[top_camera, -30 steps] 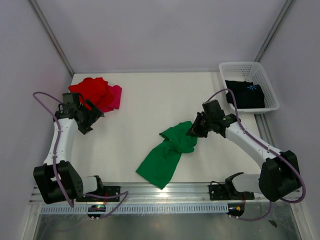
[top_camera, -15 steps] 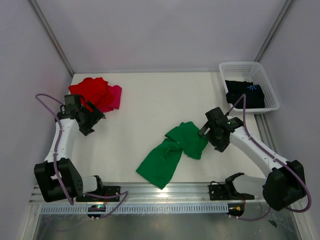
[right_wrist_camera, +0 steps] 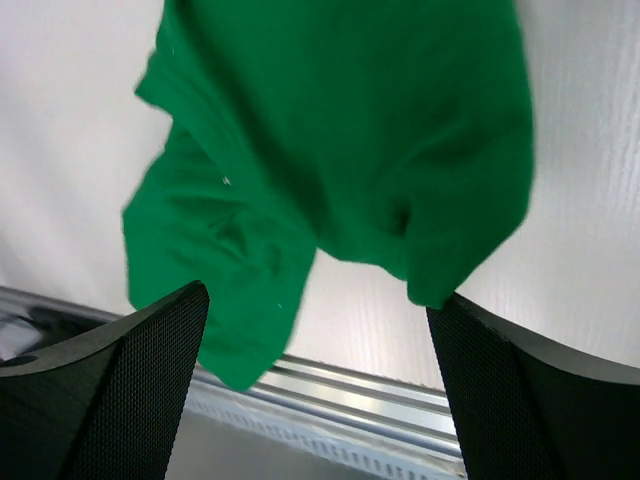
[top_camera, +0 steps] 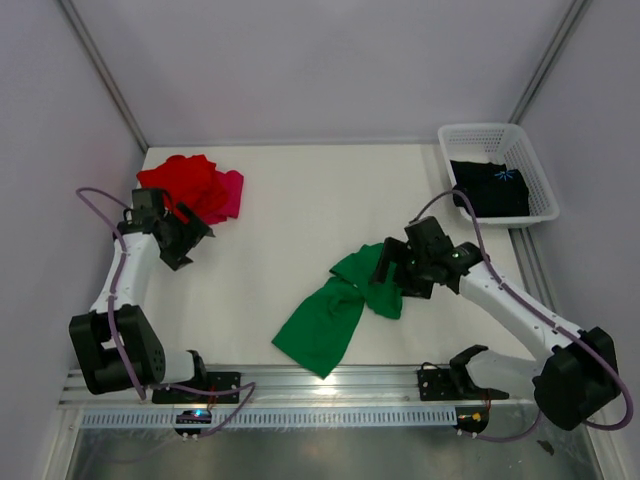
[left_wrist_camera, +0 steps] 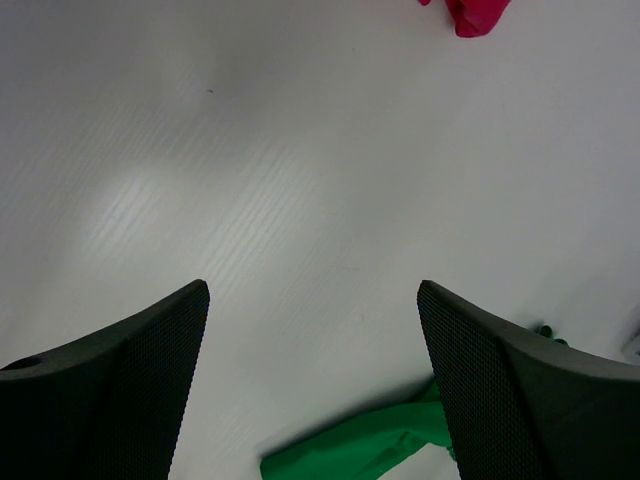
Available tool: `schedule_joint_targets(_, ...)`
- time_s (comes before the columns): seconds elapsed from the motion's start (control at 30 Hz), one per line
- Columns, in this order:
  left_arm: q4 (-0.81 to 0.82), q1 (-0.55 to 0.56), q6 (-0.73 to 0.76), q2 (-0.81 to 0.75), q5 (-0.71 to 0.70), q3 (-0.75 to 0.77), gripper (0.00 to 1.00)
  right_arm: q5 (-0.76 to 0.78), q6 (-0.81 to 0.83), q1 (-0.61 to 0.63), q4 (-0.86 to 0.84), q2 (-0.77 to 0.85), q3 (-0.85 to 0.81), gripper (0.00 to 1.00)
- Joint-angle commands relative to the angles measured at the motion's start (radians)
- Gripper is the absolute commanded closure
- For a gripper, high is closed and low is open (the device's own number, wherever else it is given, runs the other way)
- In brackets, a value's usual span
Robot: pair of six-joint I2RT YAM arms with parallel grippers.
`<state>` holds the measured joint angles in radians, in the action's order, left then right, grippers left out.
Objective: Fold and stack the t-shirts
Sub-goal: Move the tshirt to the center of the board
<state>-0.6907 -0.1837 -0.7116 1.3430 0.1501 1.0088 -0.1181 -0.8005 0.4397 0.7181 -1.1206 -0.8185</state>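
Observation:
A bright green t-shirt [top_camera: 340, 300] lies crumpled and partly doubled over near the table's front middle; it also shows in the right wrist view [right_wrist_camera: 340, 120] and at the bottom of the left wrist view [left_wrist_camera: 365, 450]. My right gripper [top_camera: 393, 272] [right_wrist_camera: 315, 390] hovers open just over its right end, holding nothing. A red t-shirt [top_camera: 185, 182] and a magenta-pink t-shirt [top_camera: 232, 190] [left_wrist_camera: 475, 12] lie bunched at the back left. My left gripper [top_camera: 192, 238] [left_wrist_camera: 313, 380] stands open just in front of them, over bare table. A black t-shirt [top_camera: 490, 188] lies in the basket.
A white lattice basket [top_camera: 495, 131] stands at the back right corner. The metal rail [right_wrist_camera: 380, 390] runs along the table's front edge, just below the green shirt. Grey walls close in the table on three sides.
My right gripper has let go of the green t-shirt and opened; the shirt's right end now lies folded over on the table. The left arm has barely shifted.

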Motion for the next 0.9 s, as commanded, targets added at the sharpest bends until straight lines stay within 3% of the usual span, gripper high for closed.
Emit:
schedule_joint_targets(0.0,0.039,0.001,-0.015,0.005,0.019,0.022,0.13,-0.045,0.237,0.130,-0.010,-0.025,-0.030,0.07)
schedule_joint_targets(0.13,0.042,0.000,-0.019,0.022,0.029,0.022,0.13,0.187,0.287,0.279,0.038,-0.086,-0.073,0.07)
schedule_joint_targets(0.33,0.030,0.001,-0.019,0.025,0.029,0.027,0.13,0.621,0.205,0.528,0.185,-0.228,-0.212,0.07)
schedule_joint_targets(0.53,0.007,0.001,-0.011,0.022,0.025,0.045,0.13,0.918,0.097,0.648,0.317,-0.517,-0.300,0.08)
schedule_joint_targets(0.7,-0.015,0.001,0.003,0.012,0.005,0.062,0.13,0.977,0.046,0.726,0.380,-0.708,-0.390,0.08)
schedule_joint_targets(0.87,-0.017,0.001,0.009,0.001,-0.001,0.056,0.13,1.023,-0.046,0.735,0.425,-0.755,-0.398,0.12)
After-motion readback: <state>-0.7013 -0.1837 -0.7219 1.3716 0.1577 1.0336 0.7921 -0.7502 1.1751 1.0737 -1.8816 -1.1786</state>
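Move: The green t-shirt lies on the board with its middle about 8 cm to the right gripper's left, 7 cm back and some 10 cm below; its bunched upper part is almost under the fingers. The basket with the black shirt stands roughly 22 cm to that gripper's right and 20 cm ahead, and the red shirts about 40 cm to its left and 16 cm ahead. From the left gripper, the green shirt is some 32 cm to the right and 14 cm back. Swing the open right gripper back and left over the green t-shirt, about 4 cm in all, then lower it some 5 cm onto the bunched middle. As you go, roll the wrist nearly 70 degrees, its left side dropping, and turn it about 30 degrees counter-clockwise, so the fingers end pointing forward, right and down. Keep them wide open. ##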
